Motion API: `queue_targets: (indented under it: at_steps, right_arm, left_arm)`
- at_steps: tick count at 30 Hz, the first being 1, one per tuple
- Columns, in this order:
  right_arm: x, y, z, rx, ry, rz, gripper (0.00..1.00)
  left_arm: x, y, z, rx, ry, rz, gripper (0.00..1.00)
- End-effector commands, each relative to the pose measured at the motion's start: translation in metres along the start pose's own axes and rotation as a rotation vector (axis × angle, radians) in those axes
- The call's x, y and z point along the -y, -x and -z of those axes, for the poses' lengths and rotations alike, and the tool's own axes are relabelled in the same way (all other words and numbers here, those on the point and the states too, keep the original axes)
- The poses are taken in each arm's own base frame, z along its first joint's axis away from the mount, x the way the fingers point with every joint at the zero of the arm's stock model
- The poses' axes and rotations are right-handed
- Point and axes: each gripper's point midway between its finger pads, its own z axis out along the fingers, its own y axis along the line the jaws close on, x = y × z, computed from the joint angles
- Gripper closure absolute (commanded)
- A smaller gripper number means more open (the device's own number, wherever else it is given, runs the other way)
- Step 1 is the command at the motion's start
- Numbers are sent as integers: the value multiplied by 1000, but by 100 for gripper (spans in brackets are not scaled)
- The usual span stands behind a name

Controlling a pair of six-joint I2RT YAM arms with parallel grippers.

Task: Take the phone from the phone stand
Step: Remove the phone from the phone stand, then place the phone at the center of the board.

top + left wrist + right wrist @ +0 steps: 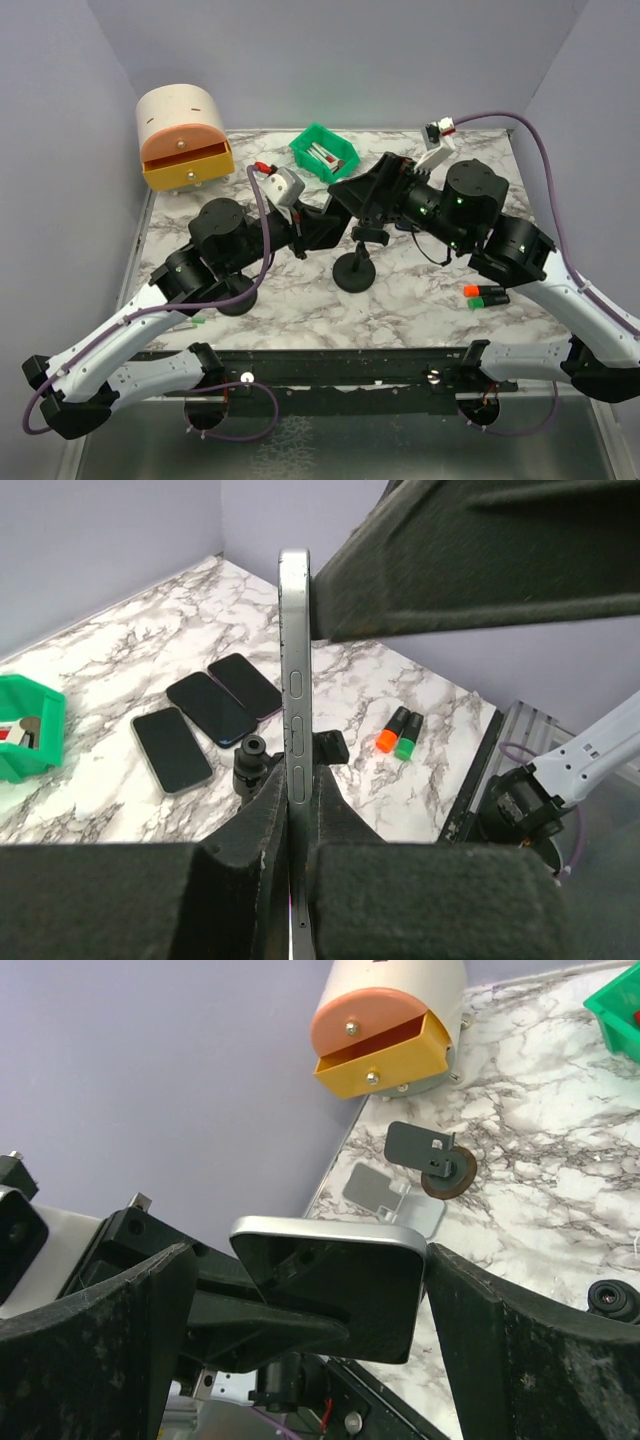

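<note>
A silver-edged phone (294,670) shows edge-on in the left wrist view, where my left gripper (296,830) is shut on it with a black pad on each face. In the right wrist view the phone's dark face (345,1280) hangs between the wide-apart fingers of my open right gripper (310,1335). The right-hand finger (520,1350) sits close to the phone's corner. The black phone stand (354,270) has a round base and stands on the marble table just below both grippers (318,225) (358,190). Its knob (252,763) shows beside the phone.
Three dark phones (210,708) lie flat on the table (420,290). Orange and green markers (485,296) lie at the right. A green bin (324,152) and a pink drawer unit with an open yellow drawer (182,140) stand at the back. A silver stand (395,1195) is near the left edge.
</note>
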Motion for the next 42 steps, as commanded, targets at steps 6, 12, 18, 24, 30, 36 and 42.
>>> queue_targets:
  at_steps: [6,12,18,24,30,36,42]
  right_arm:
    - [-11,15,34,29,70,11,0]
    - [8,9,58,93,99,55,0]
    - [30,-13,88,118,158,155,0]
    - [45,-29,114,113,193,193,0]
    - [45,-27,137,171,254,197,0]
    - [48,-28,143,184,264,204,1]
    - [45,-31,141,172,282,229,2]
  left_arm:
    - [-34,29,18,155,209,-14,100]
    - [-69,20,23,127,405,-30,100]
    - [-87,-16,-3,-6,435,-38,100]
    - [-146,-62,-27,-164,489,145,100]
    - [-161,-112,-65,-290,414,261,100]
    - [-179,-161,-96,-401,383,361,100]
    - [-196,-190,-123,-437,382,444,100]
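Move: The phone, already pinched in the left hand, is bound for bare table some 30 cm ahead of that hand, 7 cm to its right and 39 below. The nearest lying phone is at about 31 ahead and 15 right of the left hand, on the table. The phone stand is around 13 ahead, 8 right, some 31 below. From the open right hand the held phone is about level fore and aft, 3 cm left and 4 below. The phone stays pinched in the left hand, which first eases it forward and left, away from the open right gripper, then sweeps forward and down towards bare table beside the lying phones, about 18 cm forward and 25 down in all, tipping its fingers some 35 degrees downward and turning counter-clockwise. The right hand, fingers staying wide, backs off right and back, rising slightly then sinking. ##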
